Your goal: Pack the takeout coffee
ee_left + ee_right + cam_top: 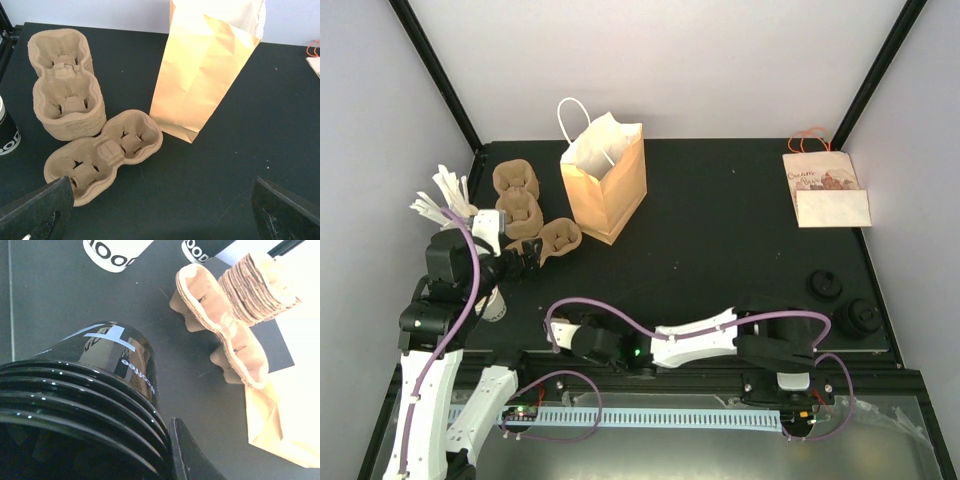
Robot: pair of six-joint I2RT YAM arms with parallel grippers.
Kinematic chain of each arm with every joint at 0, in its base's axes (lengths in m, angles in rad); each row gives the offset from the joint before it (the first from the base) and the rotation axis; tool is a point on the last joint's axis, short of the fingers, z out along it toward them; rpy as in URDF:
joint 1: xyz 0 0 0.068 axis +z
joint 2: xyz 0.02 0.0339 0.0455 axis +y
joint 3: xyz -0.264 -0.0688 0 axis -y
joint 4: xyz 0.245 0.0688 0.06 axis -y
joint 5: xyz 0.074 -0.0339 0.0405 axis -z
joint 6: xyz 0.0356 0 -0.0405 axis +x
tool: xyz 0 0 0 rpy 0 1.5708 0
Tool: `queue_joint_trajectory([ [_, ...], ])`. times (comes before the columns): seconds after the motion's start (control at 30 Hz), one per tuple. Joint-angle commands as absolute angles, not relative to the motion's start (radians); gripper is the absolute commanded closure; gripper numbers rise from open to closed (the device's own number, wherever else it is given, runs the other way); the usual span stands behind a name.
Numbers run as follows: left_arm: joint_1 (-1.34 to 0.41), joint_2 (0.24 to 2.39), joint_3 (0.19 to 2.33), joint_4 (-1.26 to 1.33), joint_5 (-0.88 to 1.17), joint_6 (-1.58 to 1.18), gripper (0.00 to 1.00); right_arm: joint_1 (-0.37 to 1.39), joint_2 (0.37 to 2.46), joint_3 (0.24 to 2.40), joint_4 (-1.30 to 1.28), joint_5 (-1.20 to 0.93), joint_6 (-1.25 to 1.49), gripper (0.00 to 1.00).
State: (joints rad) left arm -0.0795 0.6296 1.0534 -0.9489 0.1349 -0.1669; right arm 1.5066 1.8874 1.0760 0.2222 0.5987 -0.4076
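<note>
A nested stack of black coffee cups [107,357] with ribbed rims fills the right wrist view, lying on its side. My right gripper [100,440] is shut on it, and one dark finger [192,457] presses the rims. From above, that gripper [562,336] sits low at the near left. A tan paper bag [605,182] [205,70] stands upright and open. A single pulp two-cup carrier [560,238] [105,152] lies beside a stack of carriers [517,196] [67,100]. My left gripper [160,222] [525,256] hovers open above the mat near the single carrier.
One white cup [117,252] with black print and one black cup stand past the held stack. Another cup [7,132] is at the left edge. Black lids [824,285] [857,318] lie at the right. A printed paper pouch [825,190] is at the back right, and white stirrers [445,195] at the far left.
</note>
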Motion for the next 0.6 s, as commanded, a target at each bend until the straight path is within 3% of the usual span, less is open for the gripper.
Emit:
queue_joint_trajectory([
  [0.0, -0.077, 0.629, 1.049, -0.934, 0.139, -0.148, 0.01, 1.464, 1.803, 1.127, 0.073, 0.477, -0.280, 0.99],
  [0.37, -0.078, 0.644, 1.043, -0.935, 0.186, -0.155, 0.01, 1.182, 1.808, 1.492, -0.847, -0.009, 0.076, 0.97],
  [0.57, -0.078, 0.655, 1.022, -0.932, 0.167, -0.158, 0.01, 1.133, 1.842, 1.528, -1.061, -0.019, 0.127, 0.97],
])
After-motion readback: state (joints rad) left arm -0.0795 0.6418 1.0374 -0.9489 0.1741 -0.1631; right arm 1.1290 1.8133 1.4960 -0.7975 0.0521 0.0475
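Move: The right hand already pinches the rim of the black cups; the clear table they are carried over lies about 7 cm ahead and 11 cm to its right, some 10 cm below. The pulp carrier lies about 20 cm ahead and 5 cm left of that hand, the paper bag roughly 26 cm ahead and 10 cm right, the white cup 6 cm ahead and 14 cm left. From the left hand, that clear spot is about level, 18 cm right and 29 cm below. Keeping its pinch on the rim of the black cups, the right hand lifts them about 5 cm while swinging forward some 7 cm, then sweeps right about 9 cm over the clear table in front of the paper bag, sinking again by 2 to 3 cm. Throughout, the wrist tips the fingers downward by about 45 degrees and turns somewhat clockwise, the fingers staying shut. ##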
